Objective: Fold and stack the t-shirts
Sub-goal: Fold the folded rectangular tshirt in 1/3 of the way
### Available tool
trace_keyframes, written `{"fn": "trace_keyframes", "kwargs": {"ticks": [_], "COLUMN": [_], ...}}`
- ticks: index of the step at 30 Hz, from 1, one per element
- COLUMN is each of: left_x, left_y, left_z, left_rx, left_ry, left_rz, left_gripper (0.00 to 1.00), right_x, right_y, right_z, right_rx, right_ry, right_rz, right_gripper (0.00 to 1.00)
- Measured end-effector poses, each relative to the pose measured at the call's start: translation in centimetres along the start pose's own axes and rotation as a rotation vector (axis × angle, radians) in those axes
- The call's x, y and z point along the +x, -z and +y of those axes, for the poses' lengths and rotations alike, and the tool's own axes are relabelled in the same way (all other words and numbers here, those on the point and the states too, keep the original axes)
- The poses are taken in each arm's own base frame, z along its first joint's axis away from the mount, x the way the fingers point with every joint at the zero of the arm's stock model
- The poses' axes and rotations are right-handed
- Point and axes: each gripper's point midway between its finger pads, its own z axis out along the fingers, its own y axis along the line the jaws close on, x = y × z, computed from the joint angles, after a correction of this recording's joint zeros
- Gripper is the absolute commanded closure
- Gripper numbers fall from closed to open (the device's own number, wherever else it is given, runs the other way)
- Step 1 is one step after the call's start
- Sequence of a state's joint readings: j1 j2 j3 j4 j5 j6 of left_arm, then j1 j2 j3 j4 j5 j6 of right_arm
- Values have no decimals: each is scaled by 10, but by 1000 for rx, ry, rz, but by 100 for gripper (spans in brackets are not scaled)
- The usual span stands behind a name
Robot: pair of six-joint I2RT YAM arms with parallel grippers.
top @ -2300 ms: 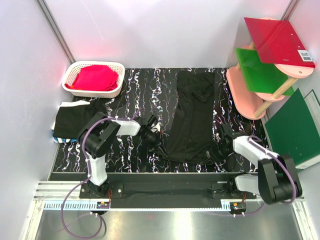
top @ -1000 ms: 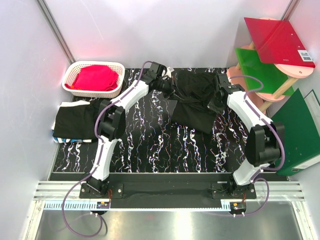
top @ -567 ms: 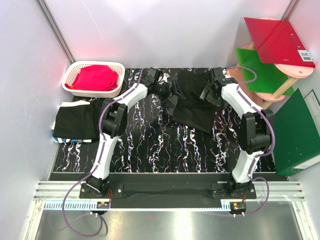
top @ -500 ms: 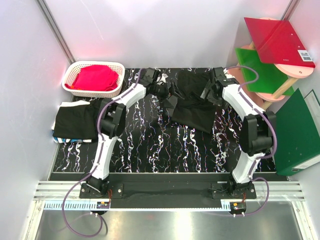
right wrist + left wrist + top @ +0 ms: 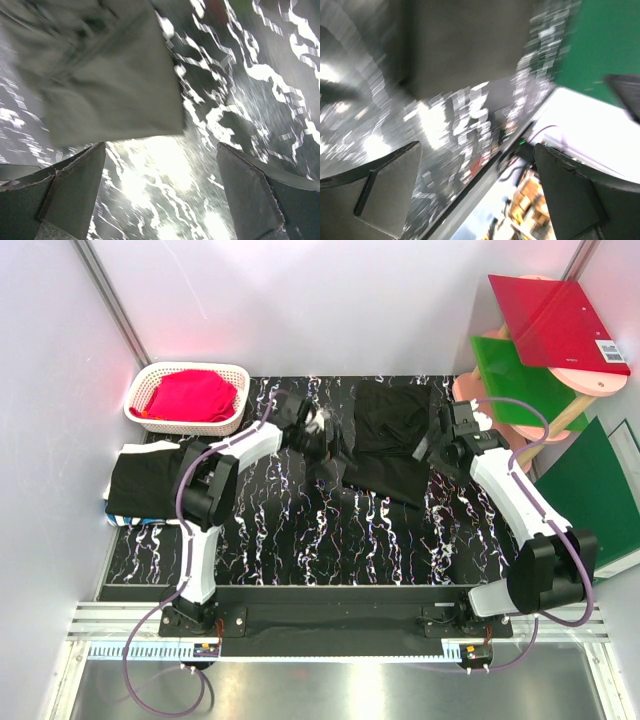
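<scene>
A black t-shirt (image 5: 388, 443) lies folded over on itself at the back middle of the marbled table; in the right wrist view its lower edge (image 5: 105, 80) fills the upper left. My left gripper (image 5: 324, 437) hangs open just left of the shirt, nothing between its fingers (image 5: 380, 192). My right gripper (image 5: 437, 446) is open at the shirt's right edge, and its fingers (image 5: 260, 195) are empty over bare table. The left wrist view is blurred, with the shirt (image 5: 465, 45) dark at the top. Another folded black t-shirt (image 5: 152, 483) rests at the table's left edge.
A white basket (image 5: 150, 412) holding red cloth stands at the back left. A pink rack (image 5: 485, 435) with red and green folders stands at the back right, and a green binder (image 5: 590, 500) leans beside it. White walls enclose the table.
Both grippers have opened and let go of the shirt at the back of the table. Both arms have drawn back and apart from it. The shirt stays folded in half.
</scene>
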State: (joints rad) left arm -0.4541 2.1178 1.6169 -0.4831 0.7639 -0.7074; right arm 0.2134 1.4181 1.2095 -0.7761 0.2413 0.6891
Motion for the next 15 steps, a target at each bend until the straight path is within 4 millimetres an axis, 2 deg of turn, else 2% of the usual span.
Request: {"fn": "trace_keyframes", "kwargs": {"ticks": [3, 5, 10, 15], "left_x": [27, 33, 27, 5], "left_y": [-10, -12, -17, -29], "left_z": [39, 52, 55, 46], "left_rx": [-87, -114, -104, -60], "left_ry": [74, 96, 109, 105], "left_rz": [66, 74, 61, 42], "left_gripper": [1, 1, 1, 1], "right_x": [16, 15, 11, 10], "right_y": [-1, 3, 16, 25], "right_z": [-11, -10, -10, -13], "right_rx": [31, 21, -2, -9], "right_ry": [3, -3, -18, -22], "right_rz": [47, 46, 23, 14], "right_gripper": [0, 0, 0, 0]}}
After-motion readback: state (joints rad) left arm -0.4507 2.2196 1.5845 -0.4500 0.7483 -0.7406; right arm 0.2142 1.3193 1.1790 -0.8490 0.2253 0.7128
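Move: The folded black t-shirt's near left corner lies about 6 cm back, 2 cm right and 9 cm below the left hand. From the left hand, its near right corner is some 12 cm back and 18 cm right; its rumpled far half is centred about 9 cm ahead and 13 cm right, both also about 9 cm down. From the right hand the near left corner is roughly 20 cm left, 4 cm back and 15 cm below. Open, the left hand sinks some 5 cm towards the t-shirt's near left corner, dipping back then forward again; the right eases back. ##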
